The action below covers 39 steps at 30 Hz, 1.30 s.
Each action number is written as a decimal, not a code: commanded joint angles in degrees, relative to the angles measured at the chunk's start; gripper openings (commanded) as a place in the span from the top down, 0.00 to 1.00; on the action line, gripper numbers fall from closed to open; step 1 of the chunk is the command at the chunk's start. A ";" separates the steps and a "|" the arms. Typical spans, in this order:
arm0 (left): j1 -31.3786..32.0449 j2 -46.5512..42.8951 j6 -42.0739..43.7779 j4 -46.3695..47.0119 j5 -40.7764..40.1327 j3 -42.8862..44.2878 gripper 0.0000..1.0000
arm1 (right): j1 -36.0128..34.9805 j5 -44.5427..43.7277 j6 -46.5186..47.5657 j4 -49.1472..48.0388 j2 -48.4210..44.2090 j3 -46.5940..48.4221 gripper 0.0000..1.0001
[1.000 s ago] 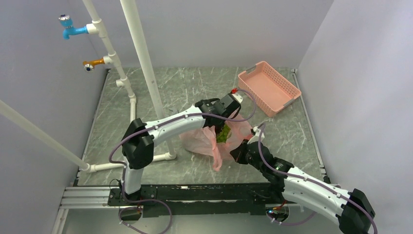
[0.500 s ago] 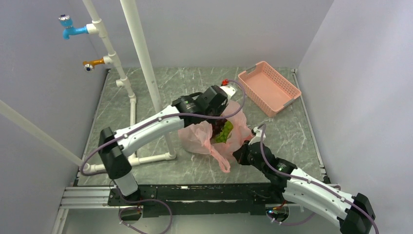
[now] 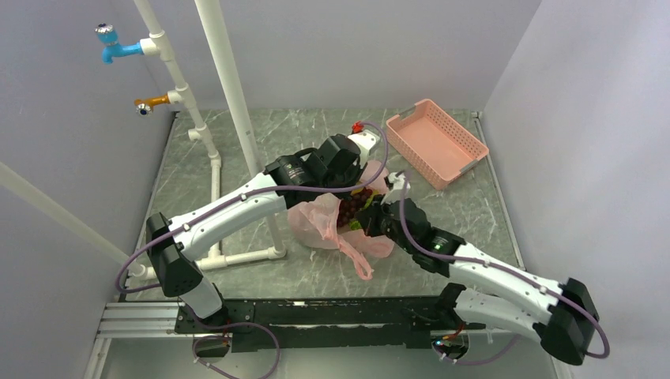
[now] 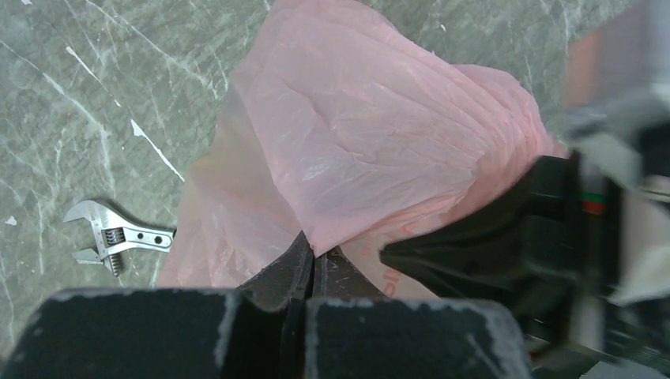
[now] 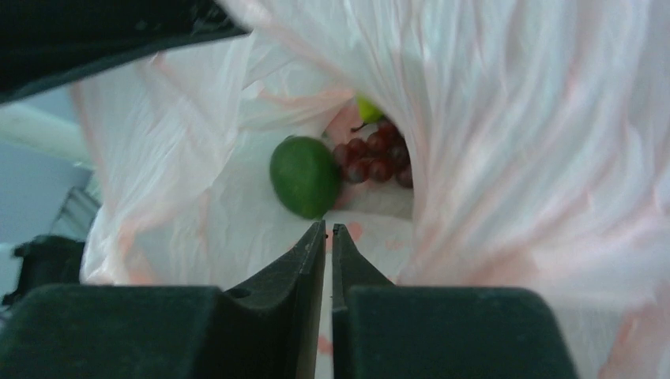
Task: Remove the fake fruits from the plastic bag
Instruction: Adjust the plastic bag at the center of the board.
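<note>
The plastic bag (image 3: 324, 225) lies crumpled pink in the middle of the table. My left gripper (image 4: 314, 254) is shut on a fold of the plastic bag (image 4: 371, 150) at its rim and holds it up. In the bag's mouth show the fake fruits: a round green fruit (image 5: 305, 175), a dark red grape bunch (image 5: 381, 158) and a yellow-green fruit (image 5: 368, 109) behind it. The dark grapes (image 3: 352, 205) also show from above. My right gripper (image 5: 328, 229) is shut with nothing in it, pointing into the bag's mouth just short of the green fruit.
A pink slotted basket (image 3: 435, 141) stands at the back right. White pipes (image 3: 234, 103) rise at the left, with a blue tap (image 3: 111, 47) and an orange tap (image 3: 150, 103). A metal wrench (image 4: 111, 234) lies on the table beside the bag.
My left gripper has closed on the bag's rim and risen with it. My right arm has advanced into the bag's mouth, and the dark grapes now show from above.
</note>
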<state>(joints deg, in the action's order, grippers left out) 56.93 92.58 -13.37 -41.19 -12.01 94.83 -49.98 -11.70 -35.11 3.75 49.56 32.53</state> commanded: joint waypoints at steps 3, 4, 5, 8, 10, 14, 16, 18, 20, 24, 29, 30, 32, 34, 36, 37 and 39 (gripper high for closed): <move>0.03 -2.56 -1.59 1.02 -0.07 0.58 1.00 | -0.09 -17.64 -5.02 -9.27 5.04 -2.41 1.00; 0.03 -2.69 -1.59 0.76 -0.23 0.62 1.00 | 0.05 -20.89 -6.66 -8.90 4.23 -4.13 1.00; 0.03 -2.81 -1.52 0.61 -0.33 0.50 1.00 | 0.05 -24.34 -8.95 -7.25 3.24 -5.52 1.00; 0.03 -3.40 -1.35 0.74 -0.60 -0.30 1.00 | 1.73 -30.60 -17.61 0.63 -0.41 -9.37 1.00; 0.08 -3.69 -1.01 0.79 -0.93 -0.94 1.00 | 4.17 -29.90 -22.43 3.87 -3.88 -13.44 1.00; 0.03 -4.09 -0.61 0.64 -1.12 -1.90 1.00 | 11.43 -22.16 -22.96 5.73 -10.97 -19.23 1.00; 0.04 -4.26 -0.70 0.57 -0.97 -2.20 1.00 | 12.27 -19.63 -20.45 6.91 -13.76 -19.19 1.00; 0.03 -4.54 -0.74 0.84 -0.28 -2.51 1.00 | 12.26 -15.96 -16.02 8.57 -15.48 -17.37 1.00; 0.03 -4.60 -0.78 0.80 0.55 -2.43 1.00 | 12.29 -10.25 -10.41 10.23 -16.56 -14.38 1.00; 0.06 -4.65 -1.17 0.77 1.77 -2.94 1.00 | 12.25 7.07 -0.41 11.06 -19.76 -9.87 0.95; 0.08 -4.52 -1.74 1.42 2.49 -3.76 1.00 | 12.06 22.17 2.99 10.13 -21.31 -5.08 0.73; 0.03 -4.48 -1.82 1.51 2.53 -3.70 1.00 | 11.87 23.53 3.16 9.48 -20.60 -4.09 0.71; 0.06 -4.07 -1.98 1.35 2.60 -3.25 1.00 | 11.15 24.68 3.00 7.61 -18.52 -3.03 0.68; 0.03 -3.67 -2.04 0.81 2.51 -2.32 1.00 | 9.83 24.67 2.73 4.96 -15.51 -2.92 0.66; 0.03 -3.50 -2.10 0.42 2.53 -1.58 1.00 | 7.73 24.24 2.24 2.24 -11.46 -3.32 0.66; 0.03 -3.50 -2.10 0.29 2.57 -1.36 1.00 | 6.04 23.52 1.98 0.92 -9.50 -3.51 0.66; 0.03 -3.66 -2.25 0.26 2.51 -1.15 1.00 | 0.73 20.56 1.59 -1.24 -5.69 -3.95 0.66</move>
<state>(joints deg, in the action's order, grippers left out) 56.93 90.48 -14.55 -41.47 -10.31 91.15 -42.72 9.28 -33.98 8.86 38.20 28.27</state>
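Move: The left gripper holds the plastic bag's raised rim; the bag's middle is about 18 cm below it, 4 cm left and 1 cm back, with the adjustable wrench some 9 cm ahead and 20 cm left. From the nearly shut right gripper, the bag's middle is about 3 cm ahead, 5 cm left and 9 cm down; the grapes lie 5 cm ahead and 3 cm left, the dangling handle 6 cm back and 1 cm left, the pink basket 24 cm ahead and 22 cm right. Keep the left pinch on the bag's rim, easing back and down barely a centimetre. Shut the right gripper, nudge it forward, then sweep right and down about 14 cm beside the bag, turning clockwise nearly 40 degrees; swing back left and up while drawing towards the base, turn counter-clockwise and open the fingers partway at the bag's mouth. ##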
